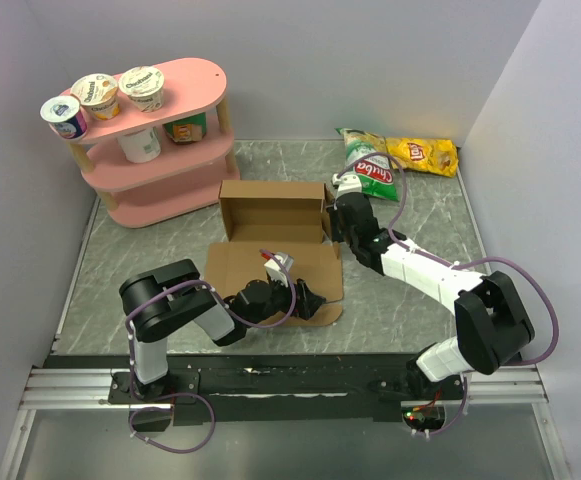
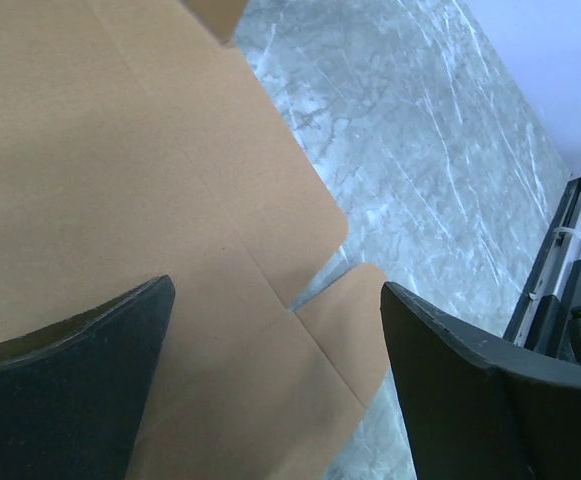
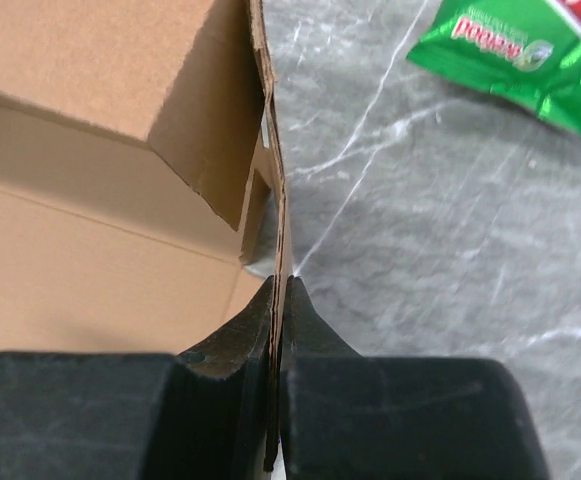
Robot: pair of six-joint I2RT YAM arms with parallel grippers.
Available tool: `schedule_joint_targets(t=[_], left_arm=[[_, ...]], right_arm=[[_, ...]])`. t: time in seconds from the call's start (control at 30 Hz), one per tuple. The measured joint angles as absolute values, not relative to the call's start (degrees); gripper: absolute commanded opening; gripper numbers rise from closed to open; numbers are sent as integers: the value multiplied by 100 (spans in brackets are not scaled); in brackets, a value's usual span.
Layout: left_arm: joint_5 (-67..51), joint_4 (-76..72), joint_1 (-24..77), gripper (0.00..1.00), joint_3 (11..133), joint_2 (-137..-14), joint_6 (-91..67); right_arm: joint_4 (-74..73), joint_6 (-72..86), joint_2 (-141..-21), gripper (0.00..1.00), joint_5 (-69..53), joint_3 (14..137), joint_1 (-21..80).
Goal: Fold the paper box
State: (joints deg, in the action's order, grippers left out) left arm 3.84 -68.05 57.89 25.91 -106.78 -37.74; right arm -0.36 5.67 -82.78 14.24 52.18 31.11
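The paper box is plain brown cardboard in the middle of the table. Its back half stands up as walls and its front panel lies flat. My right gripper is shut on the box's upright right side wall; in the right wrist view that thin wall edge is pinched between the two fingers of the gripper. My left gripper hovers low over the flat panel's near right corner. In the left wrist view its jaws stand wide open above the cardboard and a small tab, holding nothing.
A pink three-tier shelf with several yoghurt cups stands at the back left. A green chip bag and a yellow one lie at the back right; the green bag shows close beyond the right gripper. White walls enclose the grey marbled table.
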Motion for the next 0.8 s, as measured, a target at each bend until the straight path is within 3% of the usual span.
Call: schedule_joint_targets(t=[0.33, 0.43, 0.53, 0.57, 0.63, 0.67, 0.8], left_arm=[[266, -6862, 5907, 91, 2705, -10803, -3868], [257, -6904, 5931, 91, 2714, -10833, -3870], [255, -6917, 5935, 91, 2714, -10840, -3876], [250, -6917, 5940, 91, 2716, -10840, -3885], [248, -6914, 5940, 91, 2716, -10840, -3907], [259, -6906, 5940, 91, 2716, -10840, -3931], [294, -6820, 5940, 91, 2733, -10807, -4021]], right_arm=[[-172, 1610, -8320, 2, 2412, 5216, 3830], [-167, 1944, -8447, 9, 2589, 5216, 3889], [-126, 2220, -8468, 21, 2694, 5212, 3924], [-108, 2309, -8466, 33, 2698, 5205, 3940], [-110, 2462, -8466, 43, 2676, 5199, 3959], [-130, 2495, -8460, 54, 2650, 5186, 3968], [-268, 2451, -8298, 77, 2550, 5037, 3994]])
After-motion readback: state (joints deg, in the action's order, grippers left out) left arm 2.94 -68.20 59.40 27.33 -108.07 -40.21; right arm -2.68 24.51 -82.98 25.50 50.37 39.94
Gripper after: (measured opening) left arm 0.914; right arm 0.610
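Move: The right hand has the upright right side flap pinched by its rear edge; the flap's middle is about 4 cm ahead of it and 3 cm below. From the same hand the back wall's middle stands 12 cm to the left, 5 cm farther out and some 5 cm lower; the flat base's middle is 13 cm left, 4 cm back and 11 cm down. From the left hand the flap is some 17 cm ahead, 3 cm right and 6 cm higher. Leftward and back together, about 3 cm each way and sinking a little, the right hand swings the pinched side flap in over the base, turning some 10 degrees clockwise and rolling its left side up. Near the end its fingers open past halfway and let go of the flap, whose edge stays by the right finger. The wide-open left hand, low over the front cardboard, shifts about 1.5 cm right and slightly back. ##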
